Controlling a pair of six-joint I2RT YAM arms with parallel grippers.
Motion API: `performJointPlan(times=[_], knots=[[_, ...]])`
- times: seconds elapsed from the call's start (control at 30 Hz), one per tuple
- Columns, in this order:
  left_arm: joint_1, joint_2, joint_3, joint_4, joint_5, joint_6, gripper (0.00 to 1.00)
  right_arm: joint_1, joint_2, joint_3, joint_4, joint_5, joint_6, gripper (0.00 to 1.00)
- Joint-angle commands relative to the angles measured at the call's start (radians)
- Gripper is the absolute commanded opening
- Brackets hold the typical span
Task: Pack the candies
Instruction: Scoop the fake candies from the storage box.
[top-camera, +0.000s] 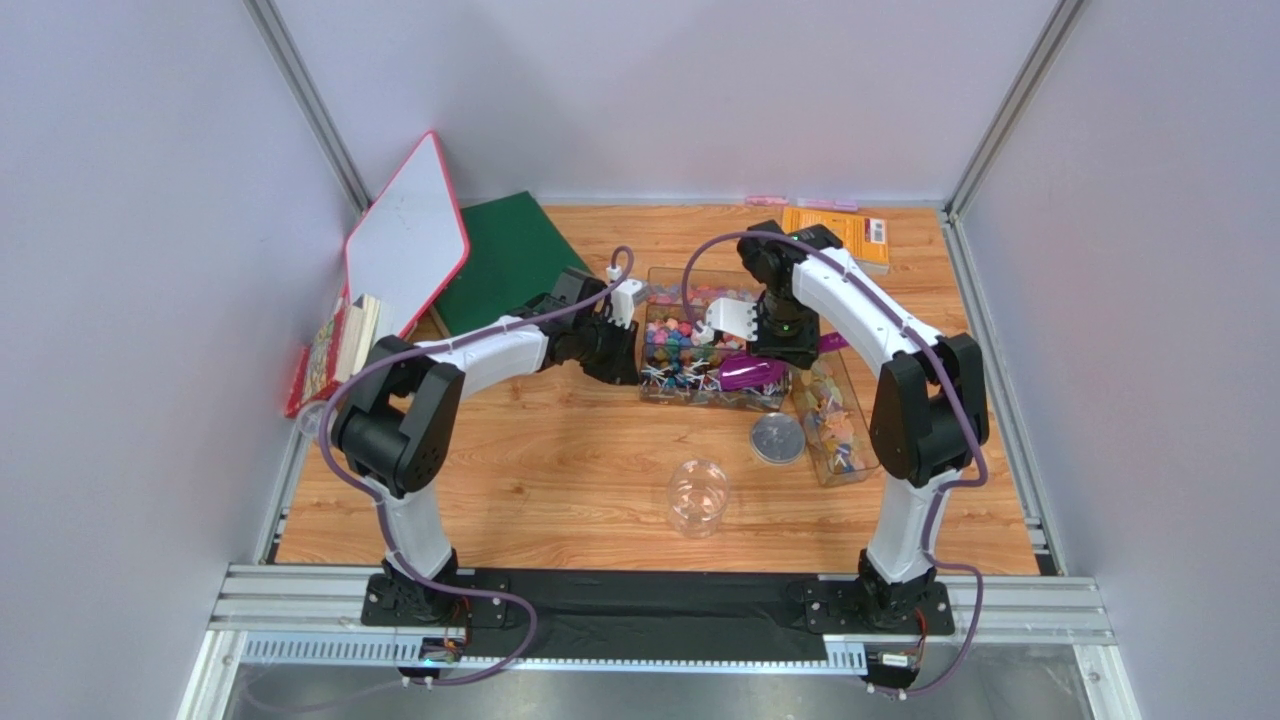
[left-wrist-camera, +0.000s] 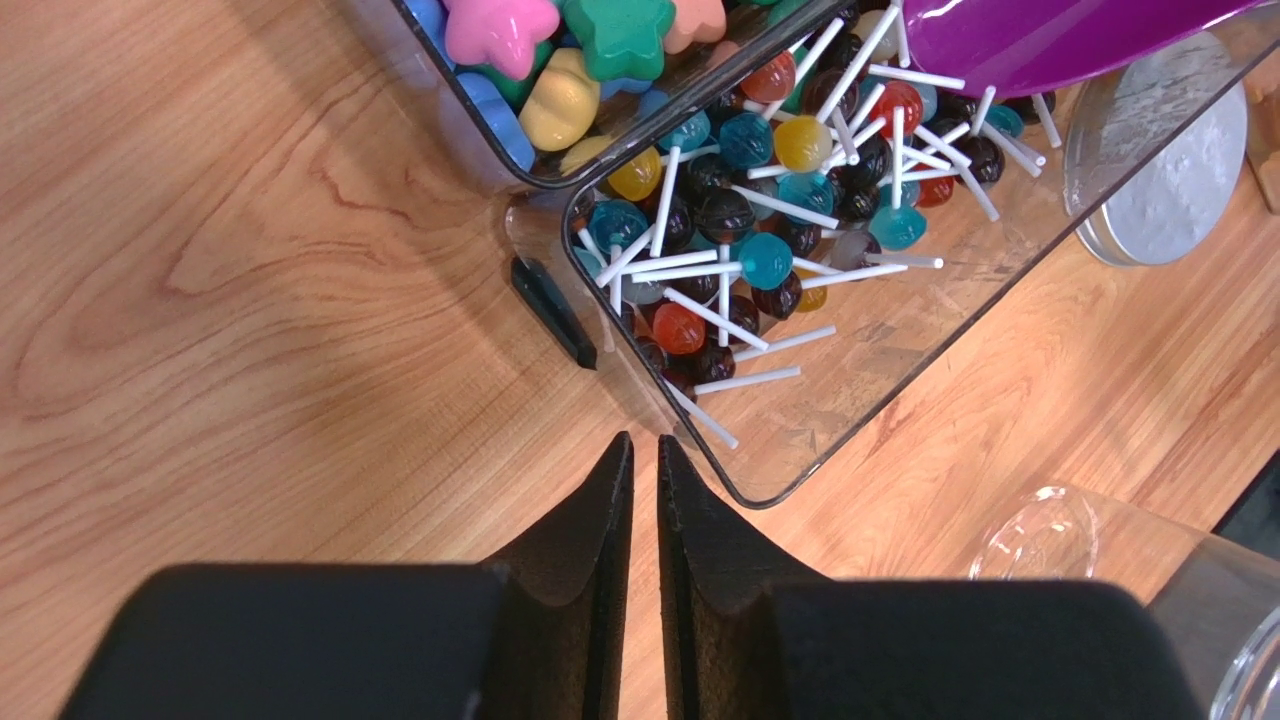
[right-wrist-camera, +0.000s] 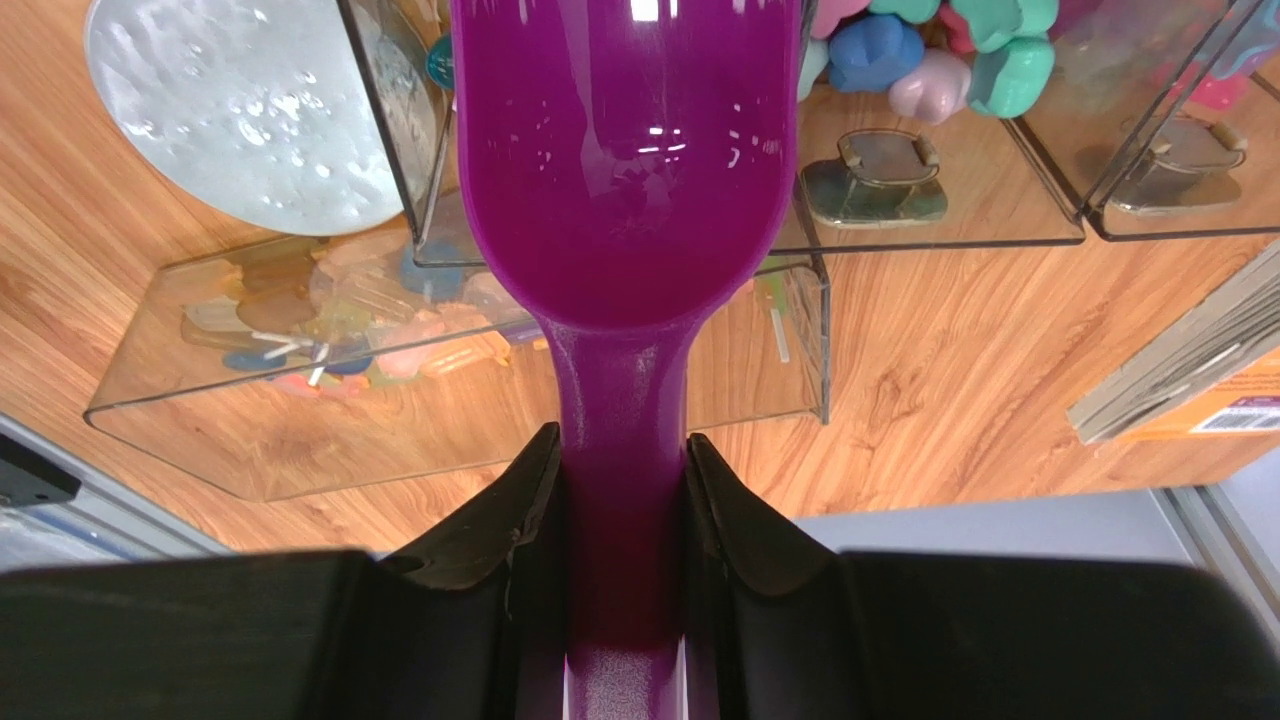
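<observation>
The candies (top-camera: 679, 348) fill a clear divided tray at mid-table: lollipops on white sticks (left-wrist-camera: 751, 225) in the near compartment, star-shaped sweets (left-wrist-camera: 571, 45) beyond. More candies (top-camera: 834, 420) lie in a second clear tray to the right, also in the right wrist view (right-wrist-camera: 346, 338). My left gripper (top-camera: 616, 357) (left-wrist-camera: 643, 450) is shut and empty, hovering over bare wood just left of the lollipop tray's corner. My right gripper (top-camera: 774, 348) (right-wrist-camera: 624, 450) is shut on the purple scoop's handle; the scoop bowl (right-wrist-camera: 624, 150) (top-camera: 747, 372) hangs over the tray's near right side and looks empty.
An open clear jar (top-camera: 699, 498) stands in front of the trays, its silver lid (top-camera: 777, 440) beside it. A red-framed whiteboard (top-camera: 406, 240), a green board (top-camera: 511, 248) and stacked books (top-camera: 331, 353) sit at back left. An orange book (top-camera: 842, 233) lies at back right.
</observation>
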Motion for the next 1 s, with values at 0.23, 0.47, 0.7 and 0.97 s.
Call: performJointPlan(times=[0.23, 0.47, 0.7, 0.97], knots=[[-0.021, -0.040, -0.037, 0.126, 0.078, -0.130, 0.17, 0.080, 0.063, 0.016, -0.352, 0.296, 0.079, 0.00], [-0.021, -0.082, -0.055, 0.147, 0.075, -0.141, 0.18, 0.146, 0.149, 0.109, -0.352, 0.350, 0.162, 0.00], [-0.021, -0.114, -0.075, 0.161, 0.072, -0.146, 0.18, 0.198, 0.202, 0.155, -0.352, 0.339, 0.236, 0.00], [-0.017, -0.154, -0.100, 0.157, 0.064, -0.138, 0.18, 0.240, 0.305, 0.276, -0.352, 0.325, 0.305, 0.00]])
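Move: The right hand holds the purple scoop, its bowl already reaching into the box's near compartment; the lollipops there centre about 12 cm to its left, 2 cm back and 8 cm below. The star candies lie 7 cm beyond them, the jar lid about 11 cm back and 3 cm left of the hand, the gummy box roughly 7 cm back and 5 cm right. The left hand has the box's left end wall about 2 cm to its right, level fore and aft and some 2 cm lower, and the lollipops about 12 cm right and 3 cm below. Keeping its grip on the handle, the right hand first rolls almost in place, some 20 degrees, to tip the scoop's bowl nose-down to the left, then drives it left about 5 cm along the near compartment while sinking 1 to 2 cm, pushing the bowl in among and under the lollipops. The left hand stays with its nearly shut fingertips braced against the outside of the box's left end, dipping slightly before easing up a couple of centimetres, while the scoop works towards it. ##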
